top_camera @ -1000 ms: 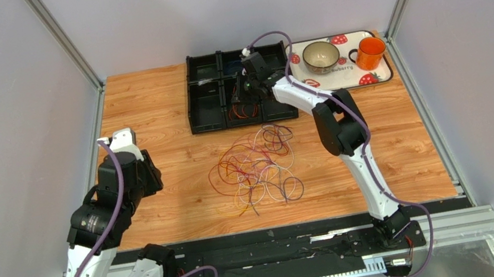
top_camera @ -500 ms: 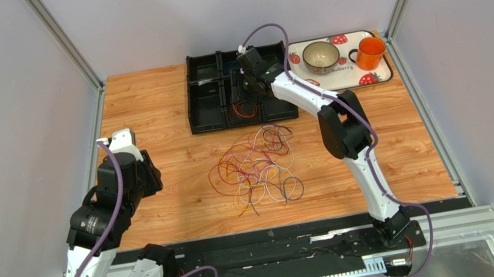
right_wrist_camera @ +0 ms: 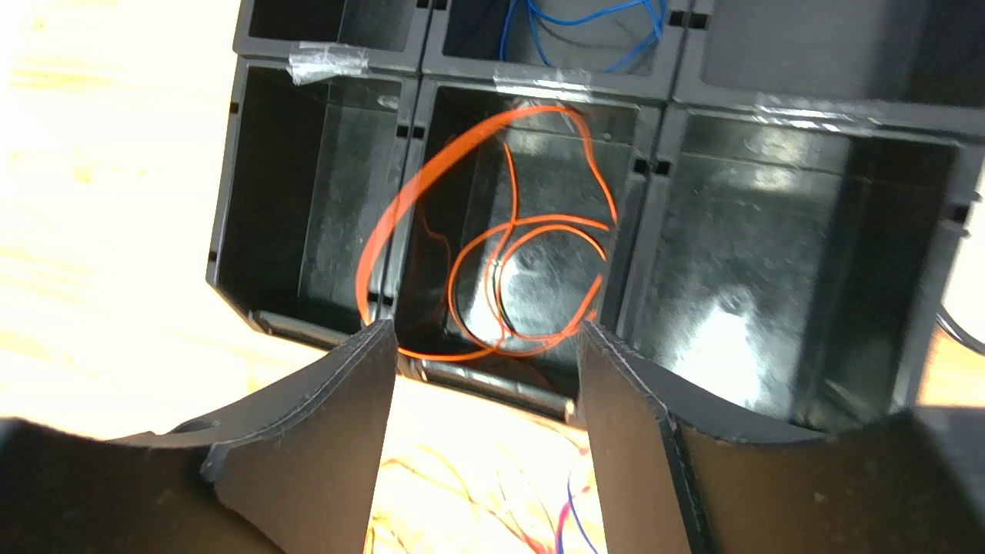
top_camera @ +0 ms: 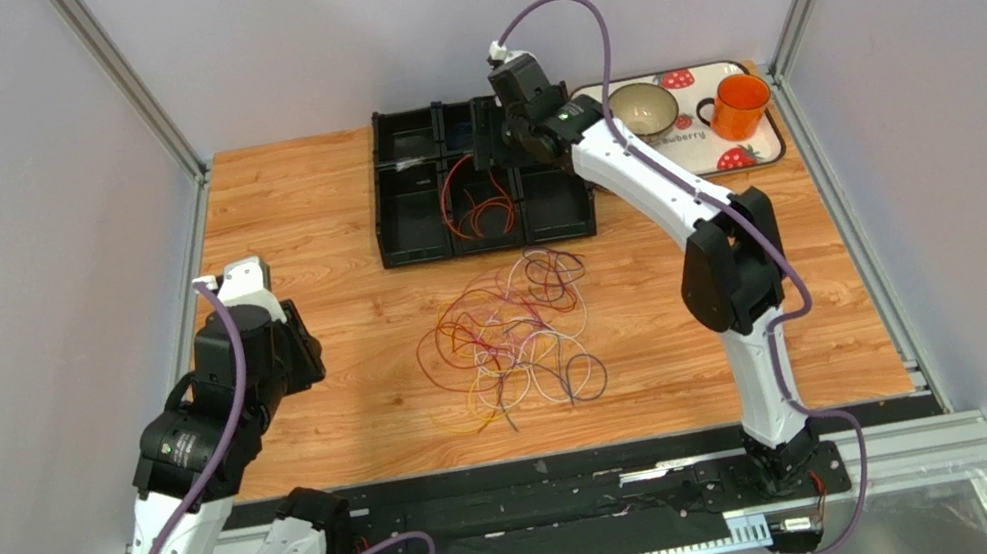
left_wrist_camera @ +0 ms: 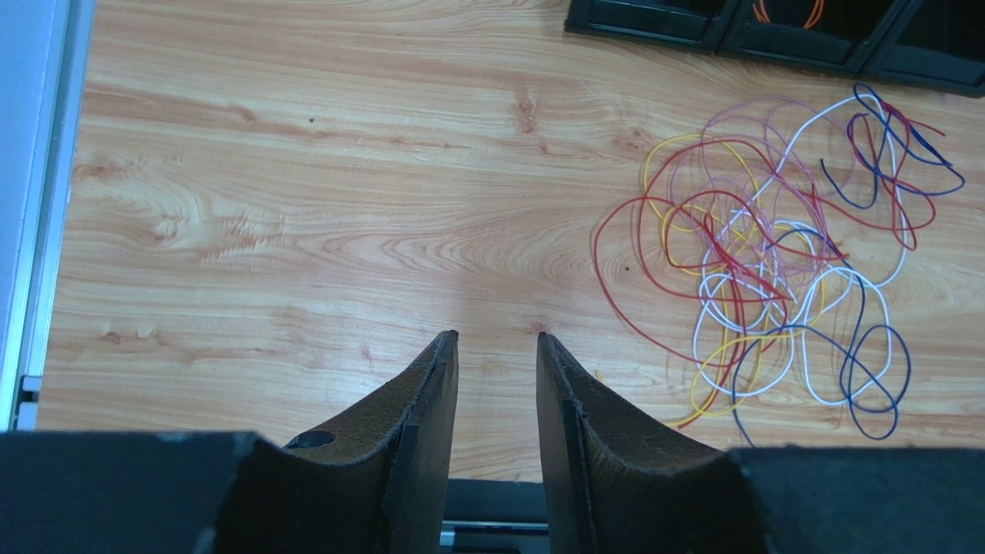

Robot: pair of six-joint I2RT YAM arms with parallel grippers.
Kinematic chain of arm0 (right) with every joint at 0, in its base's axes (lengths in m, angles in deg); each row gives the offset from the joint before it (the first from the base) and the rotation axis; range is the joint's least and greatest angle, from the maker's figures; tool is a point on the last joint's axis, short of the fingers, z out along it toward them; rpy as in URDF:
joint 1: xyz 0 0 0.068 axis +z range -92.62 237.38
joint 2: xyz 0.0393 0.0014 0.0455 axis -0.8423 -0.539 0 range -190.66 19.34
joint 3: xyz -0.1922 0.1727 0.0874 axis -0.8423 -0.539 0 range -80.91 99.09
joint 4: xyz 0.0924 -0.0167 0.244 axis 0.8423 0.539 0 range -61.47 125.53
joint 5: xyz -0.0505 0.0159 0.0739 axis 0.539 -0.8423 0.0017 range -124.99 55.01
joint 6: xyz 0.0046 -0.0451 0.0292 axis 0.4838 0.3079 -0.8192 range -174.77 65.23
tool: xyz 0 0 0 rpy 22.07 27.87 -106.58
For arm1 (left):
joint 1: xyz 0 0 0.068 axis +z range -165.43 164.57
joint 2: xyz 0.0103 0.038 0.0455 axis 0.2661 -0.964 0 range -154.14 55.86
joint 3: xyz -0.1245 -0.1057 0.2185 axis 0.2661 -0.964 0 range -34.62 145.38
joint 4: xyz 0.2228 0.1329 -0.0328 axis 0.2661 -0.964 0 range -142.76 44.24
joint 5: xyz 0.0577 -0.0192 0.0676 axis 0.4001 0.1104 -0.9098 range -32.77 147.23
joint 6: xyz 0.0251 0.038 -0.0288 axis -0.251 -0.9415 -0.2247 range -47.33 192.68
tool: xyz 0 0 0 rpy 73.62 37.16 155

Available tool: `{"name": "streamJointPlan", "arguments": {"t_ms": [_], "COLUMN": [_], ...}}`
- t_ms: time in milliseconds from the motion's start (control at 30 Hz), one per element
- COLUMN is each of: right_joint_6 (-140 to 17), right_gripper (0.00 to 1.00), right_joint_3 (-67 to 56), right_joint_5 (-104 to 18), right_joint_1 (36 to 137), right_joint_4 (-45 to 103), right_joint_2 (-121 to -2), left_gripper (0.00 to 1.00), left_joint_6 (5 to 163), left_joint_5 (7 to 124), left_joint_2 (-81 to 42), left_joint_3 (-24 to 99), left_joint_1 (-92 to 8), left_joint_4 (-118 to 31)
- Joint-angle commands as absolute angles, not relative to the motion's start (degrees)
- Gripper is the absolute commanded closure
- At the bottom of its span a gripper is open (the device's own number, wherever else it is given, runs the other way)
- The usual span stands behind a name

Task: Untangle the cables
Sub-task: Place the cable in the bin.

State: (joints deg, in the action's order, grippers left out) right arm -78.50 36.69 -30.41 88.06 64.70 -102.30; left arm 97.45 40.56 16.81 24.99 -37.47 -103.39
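The cables lie in a tangled heap of red, yellow, white, pink and dark blue loops on the wooden table, seen at the right of the left wrist view. One orange cable sits coiled in the middle front compartment of the black bin, one loop rising over its left divider. A blue cable lies in the compartment behind. My right gripper hangs open above that bin, holding nothing. My left gripper hovers over bare wood left of the heap, jaws apart and empty.
A strawberry-print tray at the back right carries a bowl and an orange mug. The bin's other front compartments look empty. Grey walls and metal posts close in the table on both sides.
My right gripper opened and let go of the orange cable, which now rests in the bin. That arm lifted and drew back over the bin. The left arm stayed still.
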Motion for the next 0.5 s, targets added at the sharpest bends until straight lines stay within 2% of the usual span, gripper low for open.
{"name": "streamJointPlan", "arguments": {"t_ms": [0,233,467], "right_joint_6": [-76.75,-78.59,-78.94], "right_gripper": [0.37,0.39,0.39], "right_joint_3": [30.57,12.99,0.58], "right_joint_5": [-28.40,-30.51,-32.27], "right_joint_1": [88.23,88.23,88.32], "right_joint_4": [63.87,58.60,59.12], "right_joint_2": [-94.32,-83.76,-74.72], "left_gripper": [0.60,0.60,0.59], "left_joint_6": [97.02,96.93,96.76], "left_joint_5": [40.17,40.53,41.67], "left_joint_2": [17.01,16.57,14.82], "left_joint_3": [24.71,24.88,25.15], "left_joint_1": [-37.14,-37.14,-37.14], "left_joint_4": [-102.54,-102.54,-102.45]}}
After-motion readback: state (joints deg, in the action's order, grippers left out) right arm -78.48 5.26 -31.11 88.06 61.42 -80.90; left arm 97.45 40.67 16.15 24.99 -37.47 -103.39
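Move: My right hand is empty above the bin, with the placed orange cable about 15 cm below and 4 cm to the left. The tangled cables lie about 23 cm back, 3 cm left and 18 cm below; the bin's middle is about 7 cm ahead and 3 cm left, the bowl some 11 cm ahead and 25 cm right. From my left hand the tangle is roughly 6 cm ahead, 24 cm right and 23 cm down. With the orange cable already released, I draw my right hand away from the bin and towards the tangle, about 10 cm back and 5 cm to the right, speeding up from a slow start. It sinks a little in the later part and tips slightly further down, and I keep the fingers open and empty. ##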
